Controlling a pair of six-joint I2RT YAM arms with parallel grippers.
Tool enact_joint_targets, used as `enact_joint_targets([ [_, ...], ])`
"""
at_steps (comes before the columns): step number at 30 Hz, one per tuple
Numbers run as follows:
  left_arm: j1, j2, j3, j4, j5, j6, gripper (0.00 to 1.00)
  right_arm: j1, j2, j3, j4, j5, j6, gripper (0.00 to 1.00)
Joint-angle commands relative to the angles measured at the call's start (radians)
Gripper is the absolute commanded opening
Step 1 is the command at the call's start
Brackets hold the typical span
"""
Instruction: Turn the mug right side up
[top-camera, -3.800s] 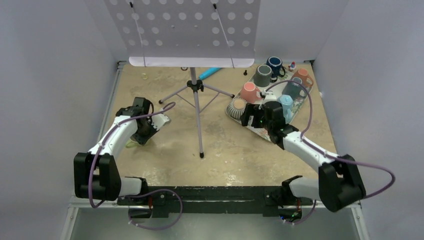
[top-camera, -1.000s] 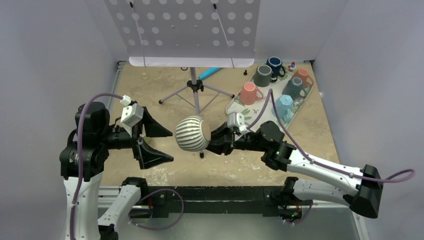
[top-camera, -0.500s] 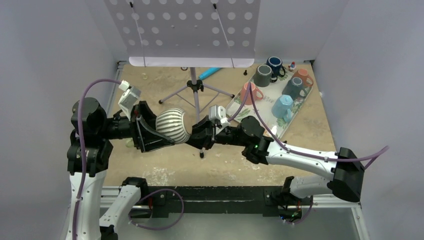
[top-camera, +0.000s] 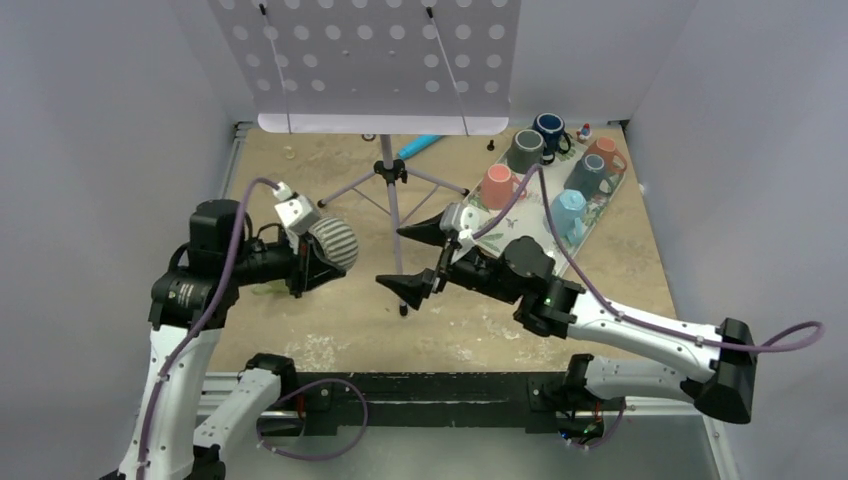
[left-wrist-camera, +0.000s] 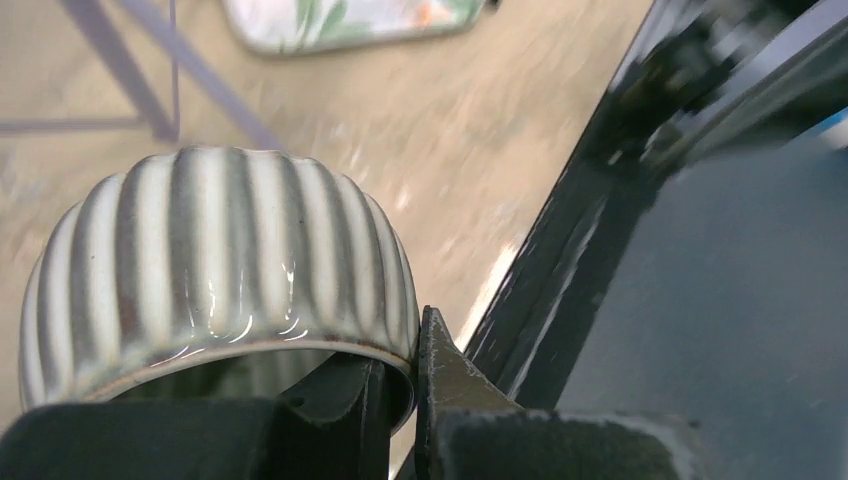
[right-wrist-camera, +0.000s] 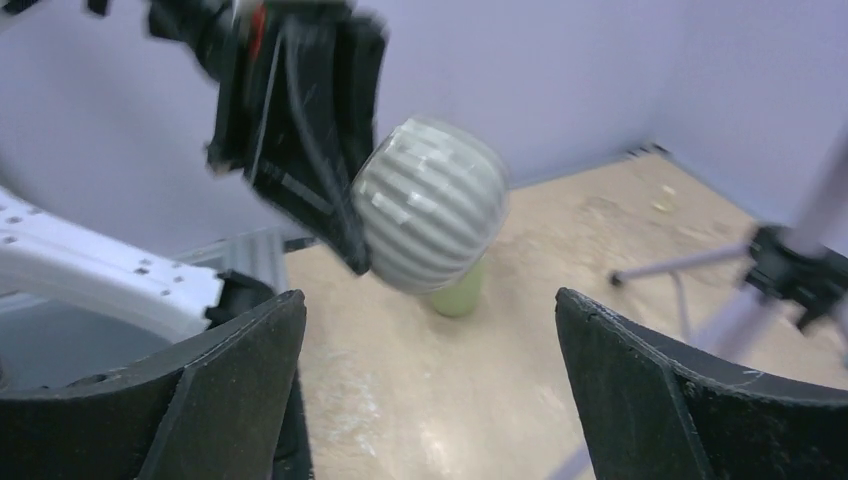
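A grey-and-white ribbed mug (top-camera: 335, 243) hangs in the air over the left half of the table, lying on its side. My left gripper (top-camera: 305, 265) is shut on the mug (left-wrist-camera: 220, 250) at its rim, one finger inside the opening and one outside; the left gripper (left-wrist-camera: 400, 350) fills the bottom of its own view. The mug's rounded bottom points right, toward my right gripper (top-camera: 392, 257). That gripper stands open and apart from the mug, nothing between its fingers. In the right wrist view the right gripper (right-wrist-camera: 428, 300) faces the mug (right-wrist-camera: 430, 205) across a gap.
A music stand's tripod (top-camera: 392, 175) stands mid-table just behind the right gripper. A patterned tray (top-camera: 597, 205) at the back right carries several upside-down mugs. A pale green cup (right-wrist-camera: 462, 296) sits on the table below the held mug. A blue pen (top-camera: 420, 146) lies by the back wall.
The mug has passed from hand to hand: the right gripper let go and opened wide, the left gripper closed on the rim and drew the mug back to the left.
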Motion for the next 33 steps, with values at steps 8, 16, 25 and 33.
enact_joint_targets([
  [8,-0.312,0.314,-0.188,-0.15,-0.702,0.443,0.0,-0.208,-0.193,-0.092,-0.482,0.64,0.126,0.99],
  [16,-0.356,0.578,-0.219,-0.075,-0.747,0.518,0.0,-0.736,-0.232,-0.212,-0.459,0.56,0.079,0.99],
  [25,-0.354,0.662,-0.265,0.024,-0.719,0.606,0.0,-0.854,0.096,-0.028,-0.353,0.201,-0.083,0.99],
  [33,-0.354,0.626,-0.292,0.011,-0.709,0.65,0.44,-0.914,0.321,0.087,-0.34,0.058,-0.388,0.99],
])
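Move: The left hand holds the striped mug by its rim; its bare spot on the table lies about 8 cm ahead, 8 to the left and some 30 below. The green mug stands roughly 10 ahead and 18 left of that hand, the stand's near foot about 4 ahead and 10 right. From the empty right hand the pink mug is some 35 cm ahead, 22 right and 30 below; the grey-green mug stands 10 farther out and 7 right of it, the light-blue mug about 27 ahead and 38 right of the hand. The left hand lowers the striped mug some 28 cm to the bare table beside the green mug, quickly at first and then easing, drifting a little left and forward while the wrist rolls nearly 60 degrees so the fingers swing from pointing right to pointing down, then partly opens them astride the rim. Meanwhile the right hand, still wide open, leaves the handover, sweeping right about 30 cm while going forward and down, then on forward and down towards the pink mug, turning clockwise and tipping its fingers down. ##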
